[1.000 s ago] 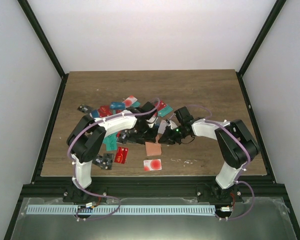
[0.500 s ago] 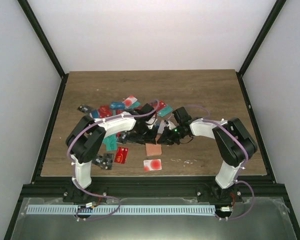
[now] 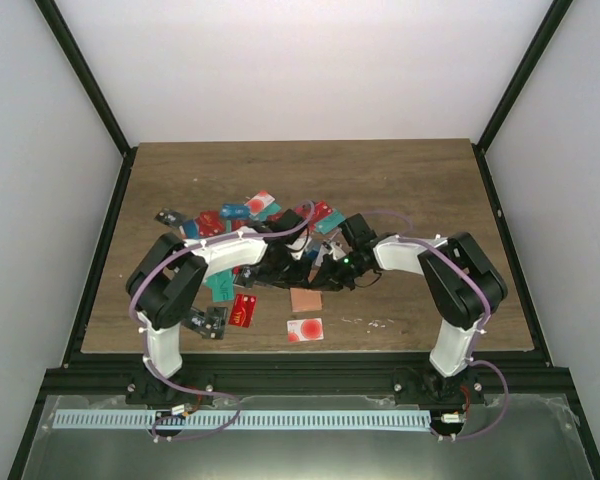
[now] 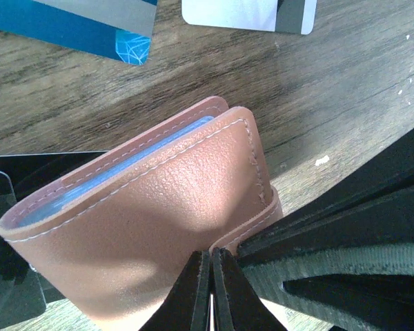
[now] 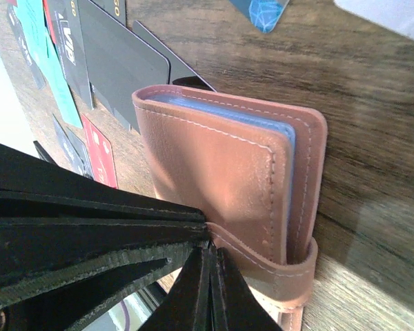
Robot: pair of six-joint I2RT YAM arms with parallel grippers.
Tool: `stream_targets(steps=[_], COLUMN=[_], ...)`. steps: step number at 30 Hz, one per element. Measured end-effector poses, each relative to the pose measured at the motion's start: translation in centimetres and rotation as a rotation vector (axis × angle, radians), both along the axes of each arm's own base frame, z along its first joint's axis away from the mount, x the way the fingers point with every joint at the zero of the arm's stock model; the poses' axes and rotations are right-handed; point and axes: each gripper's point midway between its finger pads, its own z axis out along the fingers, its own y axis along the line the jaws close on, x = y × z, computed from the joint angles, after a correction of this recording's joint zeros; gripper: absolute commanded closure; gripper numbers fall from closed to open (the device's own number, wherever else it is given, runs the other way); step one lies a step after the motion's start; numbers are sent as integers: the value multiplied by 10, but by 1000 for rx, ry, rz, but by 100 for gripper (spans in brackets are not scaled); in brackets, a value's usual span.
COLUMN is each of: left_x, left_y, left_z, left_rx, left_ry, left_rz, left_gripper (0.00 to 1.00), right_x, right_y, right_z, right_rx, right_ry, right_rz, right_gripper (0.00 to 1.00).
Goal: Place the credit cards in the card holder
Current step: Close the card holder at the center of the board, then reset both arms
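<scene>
The tan card holder lies on the wooden table, closed by a strap, with a blue lining showing at its edge. Both grippers meet over its back edge. My left gripper is shut, its tips touching the holder's strap. My right gripper is also shut, its tips against the same strap from the other side. I cannot tell whether either pinches the strap. Credit cards lie scattered: a red one, a white one with a red dot, a teal one and several more behind the arms.
A blue card and a white-grey card lie just beyond the holder. Black cards, a teal card and a red card lie to its side. Black frame rails border the table.
The right arm has shifted a little left and both wrists have drawn closer together over the card holder. The holder and the cards have stayed where they were.
</scene>
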Motion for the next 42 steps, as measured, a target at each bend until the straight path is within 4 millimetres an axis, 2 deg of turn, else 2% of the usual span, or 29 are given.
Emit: stream_targets(steps=[16, 20, 26, 28, 30, 34, 35, 36, 38, 42], left_x=[-2, -1, 2, 5, 13, 39, 49, 57, 77, 109], left_y=[-1, 0, 7, 11, 17, 23, 28, 34, 55, 112], left_z=[-2, -1, 10, 20, 39, 94, 110, 124, 150, 176], left_rx=[-2, 19, 85, 94, 91, 26, 7, -7, -21, 23], left_ry=[-22, -50, -105, -126, -156, -276, -316, -352, -429, -532], left_rz=[11, 12, 13, 22, 45, 93, 121, 139, 201, 337], left_gripper=[95, 86, 68, 61, 51, 28, 23, 21, 16, 14], right_x=[-1, -1, 2, 14, 31, 69, 79, 86, 99, 121], right_y=[-1, 0, -3, -1, 1, -3, -7, -12, -24, -53], right_z=[-5, -2, 8, 25, 50, 113, 130, 144, 168, 198], right_rx=[-17, -24, -73, -73, -57, -10, -5, -6, -26, -111], right_ry=[-3, -22, -72, -123, -197, -376, -431, -478, -561, -702], right_rz=[-1, 1, 4, -1, -18, -70, -85, -100, -138, -210], right_gripper=[99, 97, 81, 70, 49, 18, 5, 1, 0, 0])
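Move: Both shut grippers are already down on the card holder's strap. The holder's middle lies about 1 cm back from the left hand and 2 cm below; from the right hand it's 1 cm back, 2 cm left and 2 cm below. From the left hand, the blue card lies about 8 cm ahead, the striped white card 7 ahead and 6 right, the black card 3 ahead and 7 left, and the red-dot card 11 back and 1 right. Nearly still at first, both hands keep their shut fingertips pressed on the strap, the right sinking barely half a centimetre. Then both come free and sweep up nearly 20 cm and forward over the cards, the left also swinging about 11 cm left, the right drifting right; the grippers spread wide and the wrists tip up so the fingers point more forward. ##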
